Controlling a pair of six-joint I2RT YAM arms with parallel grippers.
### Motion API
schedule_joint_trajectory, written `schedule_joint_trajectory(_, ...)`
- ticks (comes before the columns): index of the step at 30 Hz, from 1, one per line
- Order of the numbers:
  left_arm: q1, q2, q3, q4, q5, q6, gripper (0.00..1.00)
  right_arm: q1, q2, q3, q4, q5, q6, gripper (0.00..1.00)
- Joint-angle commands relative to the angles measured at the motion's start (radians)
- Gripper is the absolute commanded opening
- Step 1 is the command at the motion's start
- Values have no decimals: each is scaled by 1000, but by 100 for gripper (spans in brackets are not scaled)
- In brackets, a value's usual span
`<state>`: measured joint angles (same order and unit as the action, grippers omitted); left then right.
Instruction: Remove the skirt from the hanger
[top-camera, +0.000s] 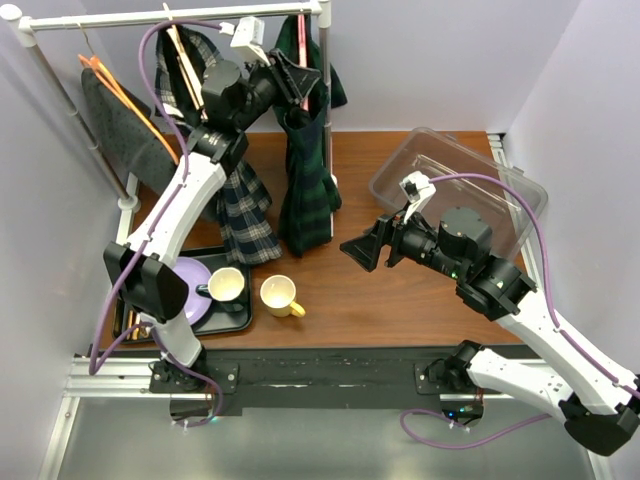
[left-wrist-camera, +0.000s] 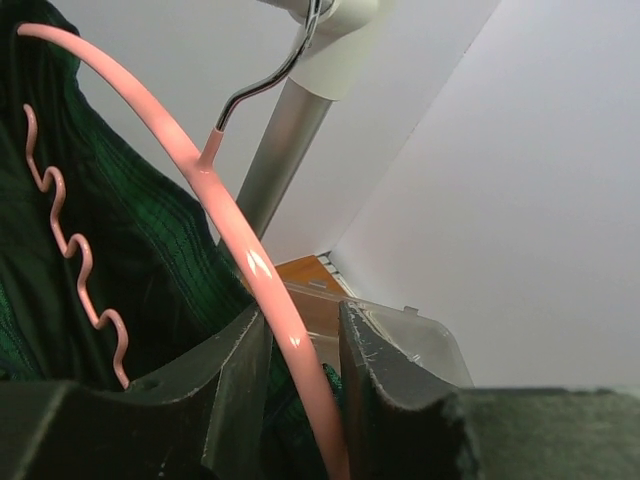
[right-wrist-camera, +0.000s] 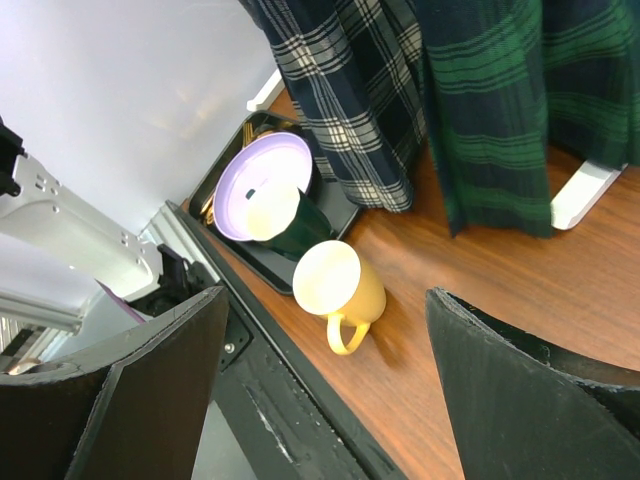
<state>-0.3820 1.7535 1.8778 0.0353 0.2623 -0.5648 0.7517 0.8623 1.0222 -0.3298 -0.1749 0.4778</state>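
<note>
A dark green plaid skirt (top-camera: 305, 190) hangs from a pink hanger (top-camera: 303, 50) on the rack rail (top-camera: 150, 17), its hem on the table. My left gripper (top-camera: 288, 72) is up at the hanger's near end. In the left wrist view the pink hanger (left-wrist-camera: 230, 225) runs slantwise between the narrowly parted jaws of the left gripper (left-wrist-camera: 305, 330), with slim gaps beside it; the skirt (left-wrist-camera: 130, 250) fills the left. My right gripper (top-camera: 368, 245) hovers wide open and holds nothing, well above the table right of the skirt (right-wrist-camera: 520, 110), and the right gripper (right-wrist-camera: 325, 295) looks towards it.
A blue plaid skirt (top-camera: 245, 215) hangs left of the green one, and a grey garment on an orange hanger (top-camera: 125, 125) further left. A yellow mug (top-camera: 280, 295) stands by a black tray (top-camera: 235, 322) with a purple plate and cup. A clear bin (top-camera: 460, 185) sits at the right.
</note>
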Motion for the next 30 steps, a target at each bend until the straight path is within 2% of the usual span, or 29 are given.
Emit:
schedule_joint_trajectory(1, 17, -2, 41, 64, 40, -40, 34, 0, -8, -4, 25, 6, -10, 84)
schedule_joint_trajectory(4, 18, 0, 40, 89, 61, -67, 26, 0, -11, -4, 25, 8, -10, 84)
schedule_joint_trajectory(11, 23, -5, 41, 132, 80, -110, 0, -2, -19, -5, 25, 9, -10, 84)
schedule_joint_trajectory(21, 26, -38, 40, 169, -21, -193, 0, 0, -25, -2, 23, 9, -4, 84)
schedule_joint_trajectory(30, 26, -71, 31, 135, -118, -205, 0, 0, -29, 4, 23, 11, -2, 84)
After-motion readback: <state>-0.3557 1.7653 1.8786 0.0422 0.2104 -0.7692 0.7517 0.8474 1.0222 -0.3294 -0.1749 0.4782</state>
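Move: The near arm of the pink hanger already runs between my left hand's open fingers, within about 1 cm of straight. From this hand, the green skirt's middle hangs about 3 cm ahead, level left to right, some 17 cm below. The rack corner is about 11 cm ahead, 6 cm right and 15 cm up; the navy plaid skirt is roughly 18 cm left, level ahead, 17 cm lower. From my right hand, that hanger arm lies some 28 cm ahead, 14 cm left and 13 cm higher. I close my left fingers on the near arm of the pink hanger until they stop around it, pinching it, and keep that hold. Staying at about the same height, I ease the hand barely 2 cm forward and to the left while rolling it some 10 degrees so its left side sinks. ##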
